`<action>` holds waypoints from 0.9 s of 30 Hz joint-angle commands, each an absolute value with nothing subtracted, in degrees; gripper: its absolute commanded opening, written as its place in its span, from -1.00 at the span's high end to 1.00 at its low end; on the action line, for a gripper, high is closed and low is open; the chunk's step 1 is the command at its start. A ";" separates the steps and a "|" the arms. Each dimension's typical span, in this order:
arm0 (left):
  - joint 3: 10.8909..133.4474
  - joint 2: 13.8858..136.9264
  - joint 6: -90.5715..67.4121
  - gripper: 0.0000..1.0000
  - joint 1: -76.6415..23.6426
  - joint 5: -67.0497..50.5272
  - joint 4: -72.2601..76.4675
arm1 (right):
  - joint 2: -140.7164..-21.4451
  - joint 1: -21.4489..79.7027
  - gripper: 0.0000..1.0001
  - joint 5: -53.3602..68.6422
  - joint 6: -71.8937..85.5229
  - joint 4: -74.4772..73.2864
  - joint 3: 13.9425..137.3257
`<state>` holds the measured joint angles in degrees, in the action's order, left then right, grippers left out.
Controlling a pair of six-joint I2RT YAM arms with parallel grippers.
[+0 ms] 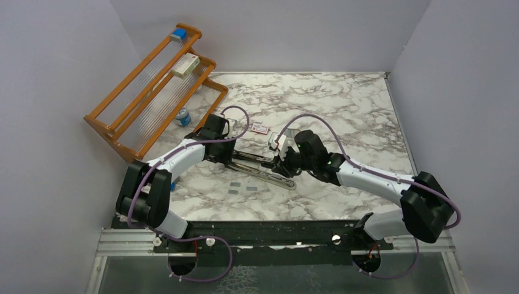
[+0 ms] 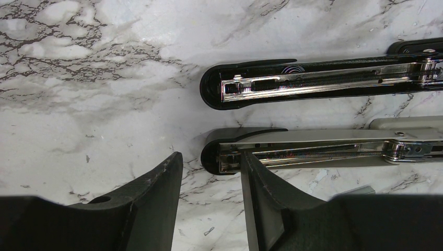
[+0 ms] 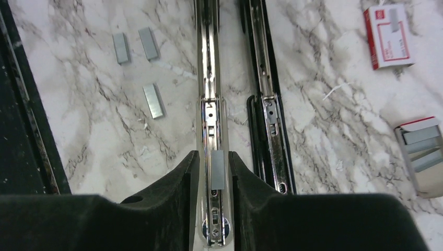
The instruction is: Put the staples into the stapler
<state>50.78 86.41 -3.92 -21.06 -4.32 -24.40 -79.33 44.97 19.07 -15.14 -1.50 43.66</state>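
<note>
The black stapler (image 3: pixel 265 99) lies opened flat, its silver rail up, also in the left wrist view (image 2: pixel 313 78). Beside it lies a light grey stapler-like tool (image 3: pixel 209 78), opened too. My right gripper (image 3: pixel 213 155) hovers above the grey tool's rail, part open. One strip of staples (image 3: pixel 218 170) rests on that rail below the fingers. Three loose strips (image 3: pixel 153 100) lie to the left. The red-and-white packet (image 3: pixel 389 35) and grey tray (image 3: pixel 423 151) sit right. My left gripper (image 2: pixel 211 162) is open at the grey tool's tip (image 2: pixel 222 157), holding nothing.
A wooden rack (image 1: pixel 153 86) with small boxes stands at the back left, a small blue-and-white bottle (image 1: pixel 182 116) at its foot. Grey walls close in the marble table (image 1: pixel 343 110) on three sides. Both arms meet over the two opened tools mid-table.
</note>
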 commanded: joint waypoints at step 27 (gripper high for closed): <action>53.46 87.35 -2.29 0.49 -20.70 -2.78 -23.90 | -83.54 44.90 0.33 16.39 -5.55 5.32 41.32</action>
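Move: The left fingers straddle the grey stapler's left end, roughly 1 cm below their hand point; the black stapler's left end is about 5 cm farther out and 1 cm to the right. From the right hand, the staple strip in the grey channel is level fore and aft, 1 cm right and 5 cm down. The nearest loose strip lies some 3 cm back and 8 cm left of the right hand, the black stapler's middle 8 cm ahead and 4 cm left. Close the left gripper from half to about a quarter open on the grey stapler's left end, easing barely half a centimetre forward and drawing the end leftward with the right-hand finger. Let the right hand finish rising, about 2 cm, then sink some 4.5 cm towards the staple strip, turning slightly clockwise and tipping downward, its fingers kept a little open. ##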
